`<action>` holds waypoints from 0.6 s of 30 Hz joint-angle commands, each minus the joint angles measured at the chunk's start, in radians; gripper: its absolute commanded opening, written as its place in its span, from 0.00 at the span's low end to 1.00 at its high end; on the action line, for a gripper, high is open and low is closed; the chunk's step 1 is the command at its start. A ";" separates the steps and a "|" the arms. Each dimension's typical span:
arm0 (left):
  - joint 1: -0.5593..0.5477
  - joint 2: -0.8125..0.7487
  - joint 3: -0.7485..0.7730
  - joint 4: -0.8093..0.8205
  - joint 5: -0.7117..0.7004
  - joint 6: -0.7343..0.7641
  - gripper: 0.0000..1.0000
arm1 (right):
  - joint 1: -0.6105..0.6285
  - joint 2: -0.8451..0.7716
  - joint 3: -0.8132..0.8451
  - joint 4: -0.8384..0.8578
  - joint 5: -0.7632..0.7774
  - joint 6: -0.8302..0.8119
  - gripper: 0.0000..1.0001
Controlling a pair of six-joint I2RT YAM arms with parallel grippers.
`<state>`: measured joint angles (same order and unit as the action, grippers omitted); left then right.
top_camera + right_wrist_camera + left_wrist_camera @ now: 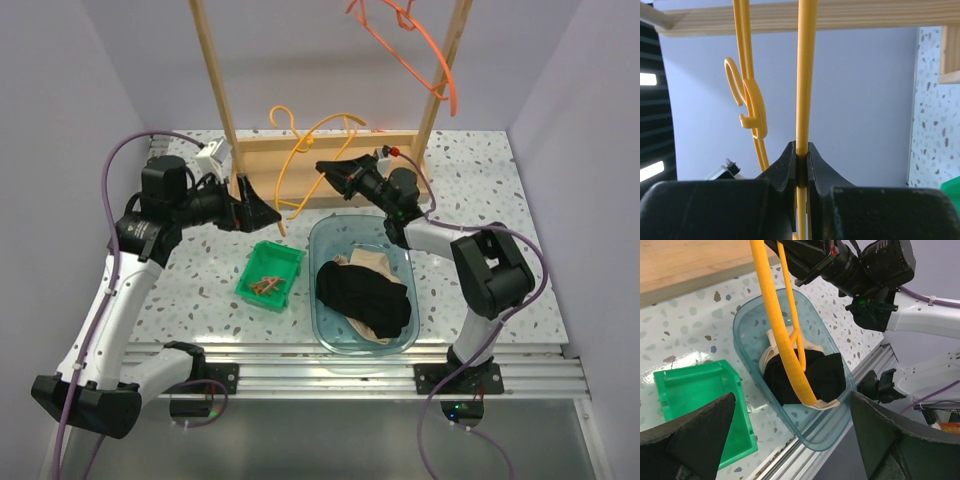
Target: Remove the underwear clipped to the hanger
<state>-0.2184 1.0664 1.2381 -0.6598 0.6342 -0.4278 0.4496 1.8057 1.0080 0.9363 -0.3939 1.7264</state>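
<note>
The black underwear [365, 295] and the pale beige underwear [372, 260] lie heaped in a clear blue tub [330, 335]; both also show in the left wrist view, black [820, 377] on top of beige [771, 352]. A yellow hanger [312, 135] stands bare in front of the wooden rack. My right gripper [335, 172] is shut on the hanger's thin bar [805, 75]. My left gripper [258, 212] is wide open and empty beside the hanger's lower end, and the hanger's yellow bar [782, 340] hangs between its jaws.
A green bin [270, 275] with small brown clips sits left of the tub. A wooden rack [330, 165] stands at the back, and an orange hanger [415, 45] hangs from its top. A metal rail [350, 365] runs along the near edge.
</note>
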 commanded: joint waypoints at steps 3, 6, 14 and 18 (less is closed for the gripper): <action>-0.024 0.017 -0.002 0.028 0.071 0.003 1.00 | 0.040 -0.080 0.001 0.156 -0.033 0.039 0.00; -0.027 0.010 0.001 0.052 0.065 -0.021 1.00 | 0.070 -0.108 0.001 0.110 -0.025 0.009 0.00; -0.073 0.047 0.026 0.089 0.041 -0.049 0.67 | 0.123 -0.138 -0.016 0.091 0.012 -0.014 0.00; -0.160 0.061 0.040 0.089 0.029 -0.040 0.13 | 0.126 -0.140 -0.013 0.091 0.021 -0.021 0.00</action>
<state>-0.3305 1.1187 1.2396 -0.6140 0.6601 -0.4820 0.5732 1.7119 0.9901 0.9806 -0.3992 1.7054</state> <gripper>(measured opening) 0.229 0.069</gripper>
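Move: The yellow hanger, held in the right fingers, has its free end about 5 cm ahead, 6 cm right and 3 cm below the open left gripper. From the left hand, the green box is some 6 cm ahead, 2 cm left and 28 cm down; the blue bin 5 cm ahead, 19 cm right, equally low. From the right hand, the left gripper is about 14 cm back, 12 cm left and 3 cm higher; the bin 10 cm back, 8 cm right, 25 cm down. The yellow hanger's free end is carried back, up and left by the right hand, about 8 cm in all, in between the left fingers, its grip kept; near the end the right hand stops and sinks slightly. The left hand creeps, then shifts some 4 cm right towards the hanger, its fingers closing from wide open around the bar. ##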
